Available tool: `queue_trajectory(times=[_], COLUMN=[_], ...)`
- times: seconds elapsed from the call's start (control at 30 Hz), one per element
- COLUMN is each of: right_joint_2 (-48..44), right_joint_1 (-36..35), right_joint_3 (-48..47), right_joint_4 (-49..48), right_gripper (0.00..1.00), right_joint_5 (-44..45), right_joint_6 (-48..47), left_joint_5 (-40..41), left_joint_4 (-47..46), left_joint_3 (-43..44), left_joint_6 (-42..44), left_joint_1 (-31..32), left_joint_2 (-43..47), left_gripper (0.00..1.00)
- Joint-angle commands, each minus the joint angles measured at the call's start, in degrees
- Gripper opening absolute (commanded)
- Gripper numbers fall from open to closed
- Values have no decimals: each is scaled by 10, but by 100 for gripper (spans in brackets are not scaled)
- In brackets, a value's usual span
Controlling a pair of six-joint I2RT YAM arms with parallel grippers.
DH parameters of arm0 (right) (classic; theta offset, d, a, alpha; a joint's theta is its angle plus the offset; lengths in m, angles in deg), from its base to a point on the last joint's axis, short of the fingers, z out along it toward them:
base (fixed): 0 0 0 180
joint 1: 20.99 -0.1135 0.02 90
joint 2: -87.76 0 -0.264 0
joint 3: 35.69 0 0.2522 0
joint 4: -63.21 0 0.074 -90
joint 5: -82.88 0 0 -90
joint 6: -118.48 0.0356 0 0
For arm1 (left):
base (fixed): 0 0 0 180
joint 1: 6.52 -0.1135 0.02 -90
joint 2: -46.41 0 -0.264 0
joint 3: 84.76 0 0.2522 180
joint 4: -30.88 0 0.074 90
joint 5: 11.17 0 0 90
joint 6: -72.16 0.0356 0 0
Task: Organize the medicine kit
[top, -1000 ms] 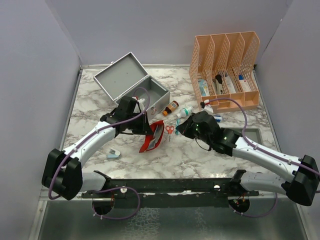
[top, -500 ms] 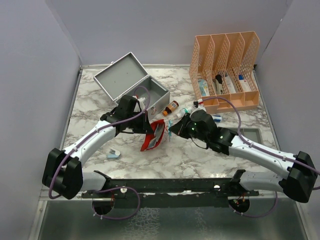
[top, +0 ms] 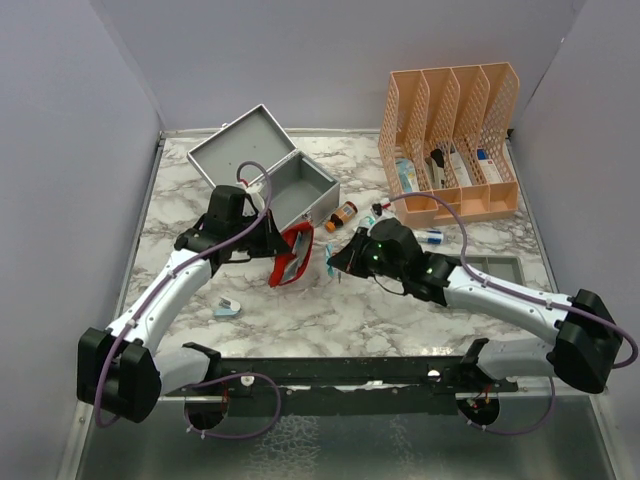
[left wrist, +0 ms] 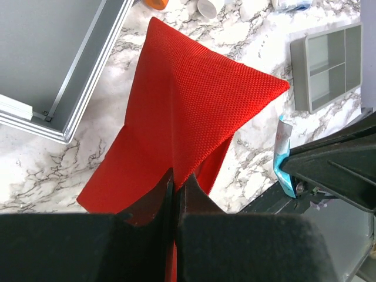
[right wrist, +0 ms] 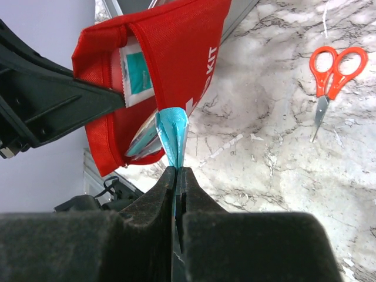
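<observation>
The medicine kit (top: 300, 188) is a grey metal box standing open at the back left, its lid (top: 238, 150) tipped back. My left gripper (top: 272, 246) is shut on a red fabric pouch (top: 286, 256), which hangs just in front of the box. In the left wrist view the jaws (left wrist: 176, 176) pinch a fold of the pouch (left wrist: 194, 100). My right gripper (top: 336, 264) is shut on a thin blue packet (right wrist: 173, 132). The packet's tip sits just short of the open mouth of the pouch (right wrist: 170, 47), where other flat packets show inside.
An orange mesh organizer (top: 450, 130) with supplies stands at the back right. An orange bottle (top: 343, 214) lies beside the box. Orange-handled scissors (right wrist: 332, 70) lie on the marble. A shallow grey tray (top: 497, 270) sits at the right, and a small blue item (top: 228, 307) at the front left.
The left gripper has carried the red pouch left and back toward the box. The right gripper has followed to the left with the blue packet, toward the pouch's mouth.
</observation>
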Motion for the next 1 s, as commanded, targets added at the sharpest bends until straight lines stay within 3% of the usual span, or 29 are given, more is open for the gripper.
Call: queue_trajectory(times=[0.0, 0.47, 0.83, 0.87, 0.9, 0.93, 0.97], right_joint_2=[22, 123, 161, 168, 174, 178, 184], right_joint_1=[-11, -81, -104, -104, -105, -105, -106], right_joint_3=[-27, -115, -110, -112, -114, -117, -120], right_joint_4=[-31, -44, -40, -40, -41, -38, -36], right_gripper=[2, 1, 1, 1, 1, 1, 1], right_joint_5=[-18, 53, 108, 107, 106, 105, 105], right_joint_6=[-11, 22, 66, 68, 71, 74, 77], left_joint_5=[-11, -11, -11, -11, -11, -11, -11], left_joint_4=[-7, -7, -7, -91, -79, -79, -80], left_joint_3=[-19, -56, -59, -58, -59, -60, -60], left_joint_6=[-2, -2, -2, -2, -65, -242, -266], left_joint_1=[-4, -5, -5, -5, -6, -6, -6], left_joint_2=[24, 38, 51, 51, 52, 52, 54], left_gripper=[0, 0, 0, 0, 0, 0, 24])
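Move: Pinched in my right fingers is the turquoise strip; the mouth of the red first aid pouch is about 8 cm to their left, 1 cm ahead and 2 cm lower. The scissors lie some 6 cm ahead of this hand, 3 cm right and 12 cm below; the metal box stands roughly 21 cm ahead and 13 cm left. From my left fingers, shut on the pouch, its mouth is about 4 cm right, 1 cm back and 3 cm lower. I carry the turquoise strip about 8 cm left to the pouch's open mouth with my right hand, arching up a little on the way and then sinking some 3 cm, fingers staying shut. My left hand keeps its grip on the pouch, easing it back and down a couple of centimetres, then starting to bring it up and forward again. ##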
